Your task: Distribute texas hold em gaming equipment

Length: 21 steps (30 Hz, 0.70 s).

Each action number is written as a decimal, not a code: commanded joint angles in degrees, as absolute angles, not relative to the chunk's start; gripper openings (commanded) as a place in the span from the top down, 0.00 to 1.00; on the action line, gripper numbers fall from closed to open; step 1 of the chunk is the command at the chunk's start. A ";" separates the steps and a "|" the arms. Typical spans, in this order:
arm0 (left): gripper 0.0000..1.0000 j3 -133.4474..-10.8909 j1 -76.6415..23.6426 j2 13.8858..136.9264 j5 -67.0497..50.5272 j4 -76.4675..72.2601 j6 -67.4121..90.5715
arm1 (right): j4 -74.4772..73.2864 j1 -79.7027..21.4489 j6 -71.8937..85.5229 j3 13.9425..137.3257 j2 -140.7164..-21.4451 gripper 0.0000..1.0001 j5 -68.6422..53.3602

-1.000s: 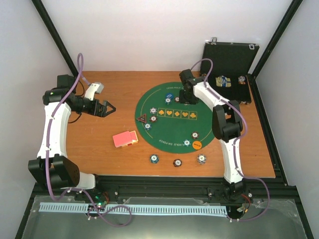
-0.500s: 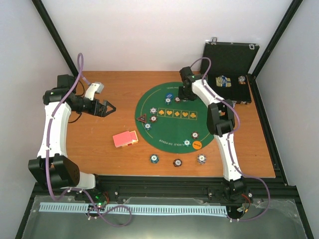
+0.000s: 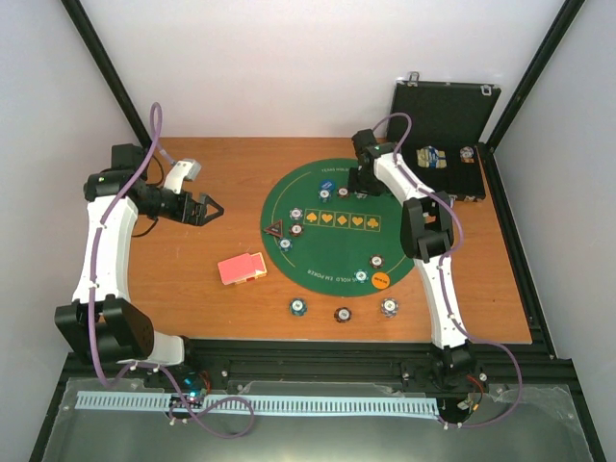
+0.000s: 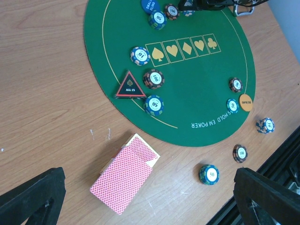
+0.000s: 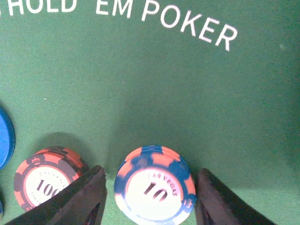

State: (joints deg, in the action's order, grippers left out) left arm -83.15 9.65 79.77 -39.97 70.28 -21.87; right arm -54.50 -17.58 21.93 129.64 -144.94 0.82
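Note:
On the round green mat (image 3: 337, 252) my right gripper (image 5: 150, 197) stands open. A blue-and-orange "10" poker chip stack (image 5: 154, 185) rests on the felt between its fingers (image 5: 79, 199), with a gap on each side. A red "100" chip (image 5: 47, 185) and the blue disc (image 5: 3, 136) lie just left of it. From above, the right gripper (image 3: 358, 185) is at the mat's far edge. My left gripper (image 3: 214, 209) hangs open over bare wood left of the mat. Red-backed cards (image 3: 242, 269) lie near it. The dark triangle (image 4: 131, 86) and orange disc (image 4: 245, 102) sit on the mat.
More chips (image 4: 153, 78) dot the mat, and three (image 3: 343, 314) lie on the wood by the near edge. The open black case (image 3: 443, 115) with chips inside stands at the back right. Black frame posts line both sides.
The right gripper's jaws have spread apart from the "10" chip stack, and its wrist shifted slightly toward the back right. The left arm has not moved.

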 commanded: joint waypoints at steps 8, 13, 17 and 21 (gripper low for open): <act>0.00 -84.62 9.95 79.95 -39.67 69.16 -21.71 | -57.74 -16.79 21.16 131.36 -139.81 0.39 1.58; 0.00 -84.56 9.89 79.69 -39.48 69.38 -21.71 | -61.06 -16.98 20.74 128.77 -132.03 0.37 2.87; 0.00 -84.56 9.88 79.26 -39.57 69.61 -22.06 | -56.35 -18.45 21.67 109.90 -118.00 0.28 5.21; 0.00 -83.86 9.89 78.59 -40.17 69.32 -21.96 | -49.55 -20.71 24.30 87.79 -101.97 0.22 4.78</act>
State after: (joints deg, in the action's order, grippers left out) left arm -83.15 9.65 80.12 -39.20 69.84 -21.85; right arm -53.80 -18.37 22.11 103.18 -113.36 3.77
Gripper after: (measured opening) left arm 0.996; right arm 0.774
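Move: The right gripper is right at the mat, fingers either side of the blue-white 10 chip, which lies about 1 cm below the hand point. The red 100 chip sits some 5 cm to its left and level with it; the blue chip stack is about 11 cm left, also level. The open case's middle is roughly 24 cm right and 8 cm ahead. From the left gripper, the 10 chip lies about 40 cm right, 23 cm ahead and 24 cm below. Hold the right gripper low over the mat and open its fingers further, leaving the 10 chip between them; then lift nearly straight up. As you climb faster, draw back towards the base over the printed card row, widening the fingers still more, to finish about 12 cm up and 8 cm back. ##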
